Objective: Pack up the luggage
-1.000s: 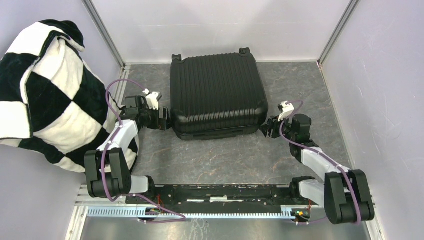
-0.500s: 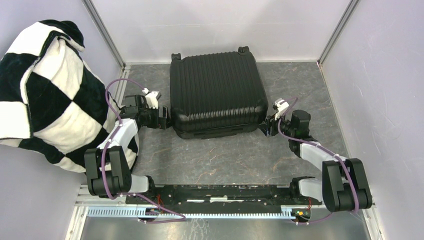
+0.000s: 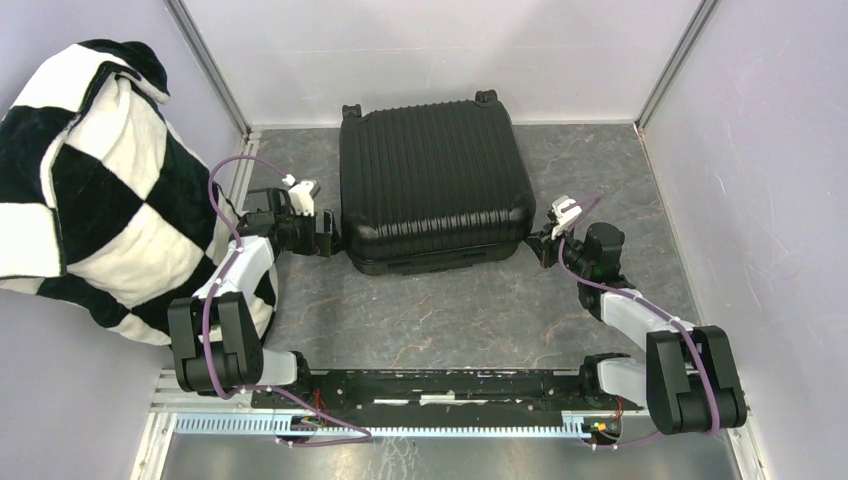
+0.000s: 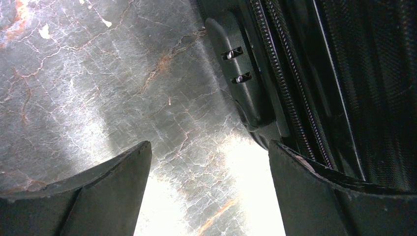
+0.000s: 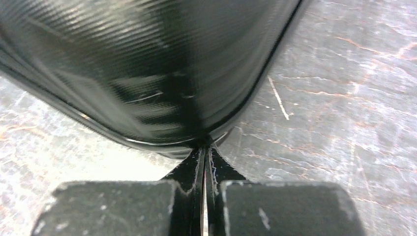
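Note:
The luggage [image 3: 432, 185] is a black ribbed hard-shell suitcase lying flat and closed in the middle of the floor, wheels toward the back wall. My left gripper [image 3: 328, 238] sits at its near-left corner, open; in the left wrist view its gripper [image 4: 209, 147] frames bare floor, with the luggage's zipper edge [image 4: 285, 98] by the right finger. My right gripper [image 3: 540, 250] is at the near-right corner, shut. In the right wrist view its gripper [image 5: 205, 145] has the tips pressed together right against the luggage's lower rim [image 5: 147, 64]; nothing shows between them.
A black-and-white checkered blanket [image 3: 90, 180] hangs bulky over the left wall and drapes down beside the left arm. Grey marbled floor [image 3: 450, 310] lies between the luggage and the arm bases. Walls close in on three sides.
My right gripper's jaws have closed and it has edged in to the luggage's near-right corner. The left arm and gripper have stayed put.

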You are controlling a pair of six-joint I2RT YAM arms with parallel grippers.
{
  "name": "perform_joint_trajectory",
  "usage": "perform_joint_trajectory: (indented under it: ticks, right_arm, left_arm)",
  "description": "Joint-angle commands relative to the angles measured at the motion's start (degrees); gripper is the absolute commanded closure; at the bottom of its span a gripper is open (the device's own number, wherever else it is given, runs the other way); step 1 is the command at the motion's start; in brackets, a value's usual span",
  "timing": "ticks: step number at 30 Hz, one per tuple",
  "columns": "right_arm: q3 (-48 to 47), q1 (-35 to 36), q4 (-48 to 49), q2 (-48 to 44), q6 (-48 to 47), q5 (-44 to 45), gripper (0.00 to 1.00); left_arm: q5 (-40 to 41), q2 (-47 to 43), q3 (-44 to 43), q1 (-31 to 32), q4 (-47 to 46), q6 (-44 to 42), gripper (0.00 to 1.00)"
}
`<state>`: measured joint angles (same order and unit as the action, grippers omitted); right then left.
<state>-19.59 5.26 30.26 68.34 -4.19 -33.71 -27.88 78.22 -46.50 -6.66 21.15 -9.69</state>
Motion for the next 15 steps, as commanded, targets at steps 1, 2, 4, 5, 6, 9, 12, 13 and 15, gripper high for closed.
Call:
perform_joint_trajectory:
  ticks: [1,2,4,5,6,9,12,13,15]
  right_arm:
    - [-0.9,0.0,3.3,-1.2,-0.6,10.6,1.0]
    - [-0.7,-0.1,3.2,-1.0,-0.5,10.7,1.0]
    - [-0.2,-0.2,3.5,-0.7,0.1,10.3,1.0]
    - [-0.3,-0.2,3.5,-0.5,0.1,9.5,1.0]
    - [-0.3,-0.2,3.4,-0.4,0.1,9.1,1.0]
    - [-0.4,-0.3,3.1,0.2,0.0,7.3,1.0]
    - [-1.2,-0.3,3.0,1.7,0.0,3.4,0.72]
    - [-1.8,-0.3,2.8,2.6,-0.3,1.4,0.64]
    - [-4.1,-0.4,0.3,5.2,-1.3,-1.1,0.57]
  left_arm:
    - [-2.2,-1.0,-2.0,-0.8,0.0,1.8,0.06]
    - [-2.2,-1.2,-1.9,-1.1,0.1,1.8,0.06]
    - [-2.2,-1.4,-1.8,-1.5,0.0,1.7,0.06]
    - [-2.3,-1.5,-1.9,-1.7,0.2,1.6,0.06]
    - [-2.5,-1.5,-2.0,-1.8,0.4,1.5,0.06]
    - [-2.7,-1.6,-2.2,-2.0,0.7,1.0,0.06]
    - [-2.9,-1.6,-2.1,-2.2,0.8,0.5,0.06]
    - [-2.9,-1.5,-2.1,-2.3,0.9,0.5,0.06]
    - [-3.1,-1.5,-2.1,-2.3,1.0,0.4,0.06]
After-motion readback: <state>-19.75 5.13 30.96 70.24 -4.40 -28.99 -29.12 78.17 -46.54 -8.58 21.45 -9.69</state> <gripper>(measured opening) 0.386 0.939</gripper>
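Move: The zip pull at the luggage's front right corner is just off the right fingertips, roughly 2 cm ahead and 1 cm left, at their height. From that hand the closed luggage's middle lies about 13 cm ahead and 18 cm left, about level in height; its front handle sits some 19 cm left, 1 cm nearer and 5 cm lower. From the left hand, the pull is roughly 36 cm right, 1 cm ahead and 2 cm higher. The shut right fingers swing 2 cm right and forward by the zip pull, then sink back left, opening. ##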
